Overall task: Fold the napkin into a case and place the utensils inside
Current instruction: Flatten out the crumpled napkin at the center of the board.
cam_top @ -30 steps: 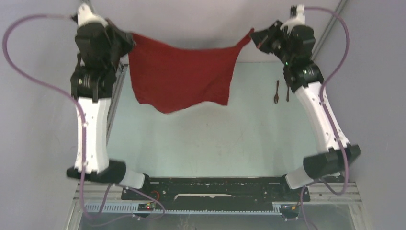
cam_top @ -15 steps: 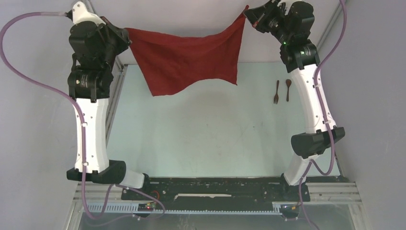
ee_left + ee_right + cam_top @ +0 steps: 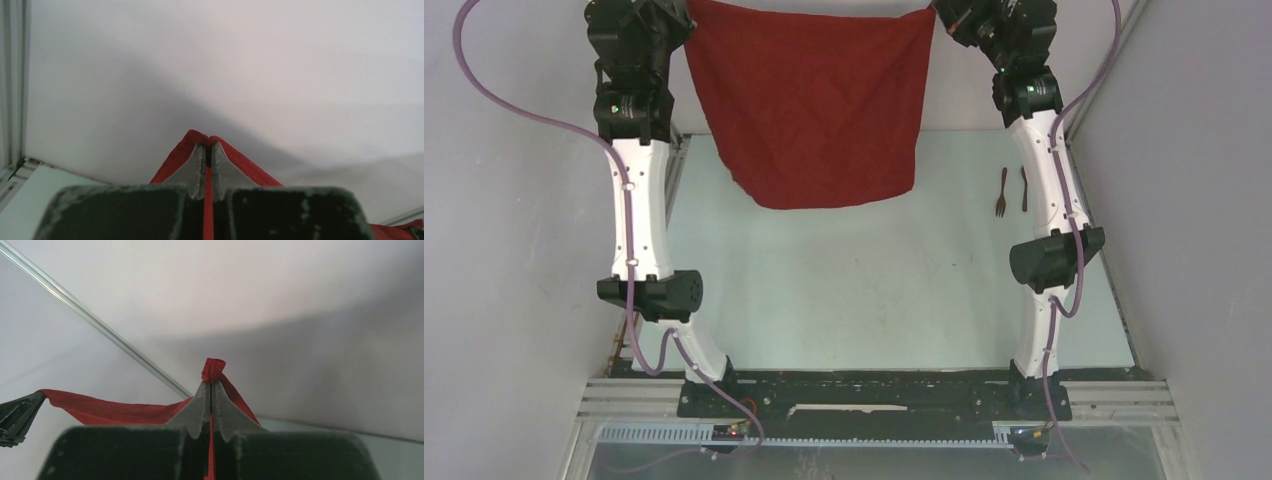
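The dark red napkin (image 3: 819, 110) hangs spread out as a flat sheet above the far part of the table, held by its two top corners. My left gripper (image 3: 687, 8) is shut on the top left corner. In the left wrist view the cloth (image 3: 250, 167) runs between the closed jaws of that gripper (image 3: 209, 146). My right gripper (image 3: 937, 10) is shut on the top right corner, with a tuft of napkin (image 3: 213, 369) poking past the tips of the gripper (image 3: 211, 386). The fork (image 3: 1001, 192) and spoon (image 3: 1024, 188) lie on the table at the right, beside the right arm.
The pale green table (image 3: 874, 290) lies below the hanging cloth. Grey walls close in the back and both sides. Both arms stand tall near the table's left and right edges. A black rail (image 3: 874, 390) runs along the near edge.
Both arms have risen and moved toward the back. The napkin has gone from a sagging drape to a taut flat sheet hanging higher. The utensils have not moved.
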`<action>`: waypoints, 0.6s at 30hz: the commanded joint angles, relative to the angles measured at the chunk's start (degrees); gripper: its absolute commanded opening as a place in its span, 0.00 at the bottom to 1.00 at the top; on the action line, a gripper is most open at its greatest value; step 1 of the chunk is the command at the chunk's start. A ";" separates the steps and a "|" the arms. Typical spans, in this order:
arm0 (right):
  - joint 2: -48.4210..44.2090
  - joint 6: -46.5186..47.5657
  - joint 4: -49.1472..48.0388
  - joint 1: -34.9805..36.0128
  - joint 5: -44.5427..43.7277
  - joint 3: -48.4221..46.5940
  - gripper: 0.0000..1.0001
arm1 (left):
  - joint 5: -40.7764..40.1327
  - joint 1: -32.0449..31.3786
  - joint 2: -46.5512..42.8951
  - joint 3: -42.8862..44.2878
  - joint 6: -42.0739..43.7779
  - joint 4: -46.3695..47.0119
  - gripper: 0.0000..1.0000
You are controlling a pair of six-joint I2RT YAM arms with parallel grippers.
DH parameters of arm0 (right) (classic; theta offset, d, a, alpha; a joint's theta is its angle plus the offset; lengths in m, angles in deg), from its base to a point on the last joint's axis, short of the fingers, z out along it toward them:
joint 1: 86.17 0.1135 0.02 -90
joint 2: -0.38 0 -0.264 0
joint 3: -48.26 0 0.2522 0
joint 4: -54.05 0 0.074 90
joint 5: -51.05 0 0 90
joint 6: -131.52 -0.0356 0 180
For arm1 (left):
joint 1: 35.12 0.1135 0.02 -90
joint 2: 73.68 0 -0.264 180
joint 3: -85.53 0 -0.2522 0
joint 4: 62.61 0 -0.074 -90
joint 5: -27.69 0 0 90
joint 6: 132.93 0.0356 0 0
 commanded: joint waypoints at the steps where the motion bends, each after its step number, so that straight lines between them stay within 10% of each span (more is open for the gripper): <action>1: -0.68 -1.79 -7.25 -0.53 -0.46 -5.64 0.00 | 1.91 0.51 -1.10 2.94 -1.77 10.66 0.00; 9: -9.38 0.43 0.95 0.47 -0.90 5.51 0.00 | 4.71 0.51 -11.42 -12.57 -3.38 10.74 0.00; 18: -45.56 1.02 7.20 8.29 -1.77 67.06 0.00 | 12.11 0.51 -45.22 -66.99 -9.99 2.04 0.00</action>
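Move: I hold the napkin's two far corners up in my hands, to lay it over the board's centre. That spot is about 13 cm back, 30 cm to the right and 50 cm below my left hand; from my right hand it is 20 cm back and 12 cm to the left, some 45 cm down. The fork lies about 18 cm right and 7 cm back of my right hand, the spoon 5 cm farther right, both on the board. I snap the napkin down with both hands together: first I lift its pinched corners about 3 cm, fingertips tipping slightly up, then whip them down and back towards the board, roughly 14 cm down from the top of the lift. My fingertips tip downward on the way, the right hand's more, and both grippers stay shut on the cloth. ##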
